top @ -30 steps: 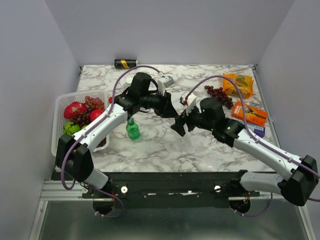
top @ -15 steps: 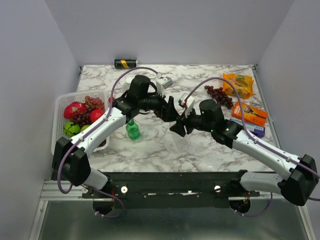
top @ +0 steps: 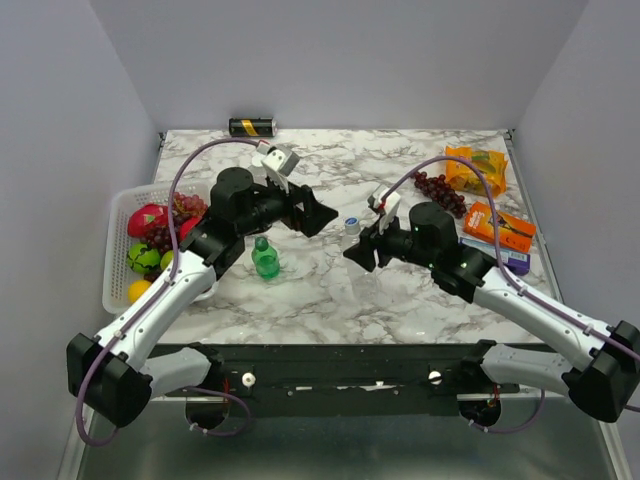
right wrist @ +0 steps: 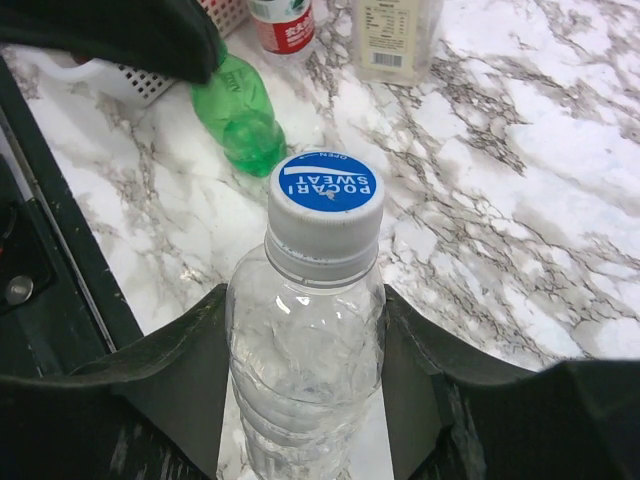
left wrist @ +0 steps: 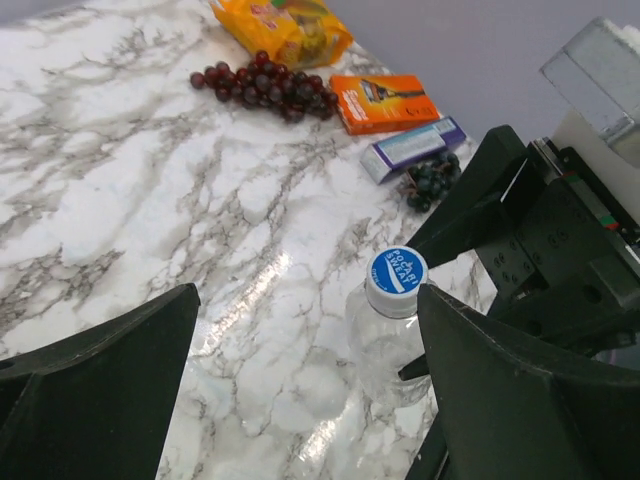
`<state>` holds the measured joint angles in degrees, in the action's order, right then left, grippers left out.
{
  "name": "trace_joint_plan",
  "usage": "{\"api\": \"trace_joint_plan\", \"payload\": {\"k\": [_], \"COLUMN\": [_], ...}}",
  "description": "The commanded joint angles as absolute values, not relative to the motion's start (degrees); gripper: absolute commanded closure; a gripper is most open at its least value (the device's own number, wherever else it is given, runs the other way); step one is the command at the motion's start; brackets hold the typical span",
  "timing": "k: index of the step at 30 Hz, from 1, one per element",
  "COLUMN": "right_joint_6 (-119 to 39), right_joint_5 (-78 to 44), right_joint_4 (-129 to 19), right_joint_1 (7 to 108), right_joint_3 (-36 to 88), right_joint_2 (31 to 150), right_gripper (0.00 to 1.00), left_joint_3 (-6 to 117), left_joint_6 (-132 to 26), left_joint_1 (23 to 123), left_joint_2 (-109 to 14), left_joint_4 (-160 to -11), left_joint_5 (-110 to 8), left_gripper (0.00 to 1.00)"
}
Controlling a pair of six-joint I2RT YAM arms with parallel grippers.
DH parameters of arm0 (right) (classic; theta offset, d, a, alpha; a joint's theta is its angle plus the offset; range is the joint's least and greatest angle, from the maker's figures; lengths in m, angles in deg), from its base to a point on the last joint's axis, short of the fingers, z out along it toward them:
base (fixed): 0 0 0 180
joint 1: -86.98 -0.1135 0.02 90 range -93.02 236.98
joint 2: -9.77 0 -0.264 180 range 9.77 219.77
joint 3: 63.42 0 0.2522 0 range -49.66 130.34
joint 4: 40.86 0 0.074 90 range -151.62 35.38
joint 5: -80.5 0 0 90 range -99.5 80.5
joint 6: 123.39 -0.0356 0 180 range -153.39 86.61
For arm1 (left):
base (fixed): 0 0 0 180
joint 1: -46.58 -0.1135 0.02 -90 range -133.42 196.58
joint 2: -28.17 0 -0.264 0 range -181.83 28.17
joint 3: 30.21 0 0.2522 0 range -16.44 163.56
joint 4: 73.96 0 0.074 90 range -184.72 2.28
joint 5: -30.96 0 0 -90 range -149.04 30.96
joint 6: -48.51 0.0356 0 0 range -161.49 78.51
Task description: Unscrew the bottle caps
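A larger clear bottle (right wrist: 305,350) with a blue-and-white cap (right wrist: 325,195) stands upright mid-table, the cap sitting on its neck. My right gripper (right wrist: 305,410) is shut on the bottle's body, a finger (right wrist: 170,370) pressed on each side; from above it shows at the table's centre (top: 358,250). My left gripper (left wrist: 308,300) hangs open to the left of the cap (left wrist: 397,272), touching nothing; from above the gripper (top: 318,212) is apart from the bottle (top: 352,228). A small green bottle (top: 265,258) stands further left. Behind it are a red-labelled bottle (right wrist: 283,25) and another clear bottle (right wrist: 393,35).
A white basket (top: 120,215) of fruit sits at the left edge. A black-and-gold can (top: 251,127) lies at the back. Grapes (top: 440,190), an orange snack bag (top: 477,168), an orange box (top: 500,228) and a purple box (top: 505,258) crowd the right side.
My left gripper opened, came off the cap and drew back to the left. My right gripper closed on the clear bottle's body and shifted slightly.
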<state>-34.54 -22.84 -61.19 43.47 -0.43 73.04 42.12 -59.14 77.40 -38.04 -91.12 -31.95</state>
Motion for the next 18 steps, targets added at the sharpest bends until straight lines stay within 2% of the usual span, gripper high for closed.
{"api": "trace_joint_plan", "payload": {"k": [1,7,10,18], "right_joint_6": [-38.2,-44.5,-47.6,-54.9], "right_joint_5": [-20.6,-29.8,-33.0,-35.4], "right_joint_4": [-59.5,-57.3,-56.1,-55.2], "right_joint_1": [45.8,54.3,57.3,58.2], "right_joint_3": [0.3,2.7,4.8,6.4], "right_joint_2": [70.3,70.0,69.4,64.7], "right_gripper": [0.81,0.81,0.8,0.79], "left_joint_3": [41.7,35.9,36.8,40.4], "left_joint_6": [-62.8,-67.2,-64.5,-53.2], "left_joint_1": [76.5,77.0,78.8,86.1], "left_joint_2": [-36.2,-35.0,-36.9,-39.0], "left_joint_4": [-83.4,-67.5,-69.7,-83.3], "left_joint_5": [-32.8,-18.6,-14.2,-23.6], "left_gripper": [0.01,0.01,0.01,0.01]}}
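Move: The Pocari Sweat bottle is already pinched in the right hand, its middle some 3 cm below that hand and 1 cm back and right of it. From the open left hand, the bottle's middle lies about 10 cm right, 4 cm back and 11 cm lower; its cap is 7 cm right, 3 cm back, 3 cm lower. The green bottle stands roughly 13 cm left, 2 cm ahead and 22 cm below the left hand, the large clear bottle 14 cm left, 20 cm ahead, 20 cm below. Still pinching the bottle's body, the right hand carries it about 4 cm forward and right, then lifts it, some 8 cm in all, rolling its left side up nearly 20 degrees. The left, still wide open and not touching, rises 3 cm, then swings back and right about 5 cm, sinking slightly and turning clockwise to face the bottle's body. ##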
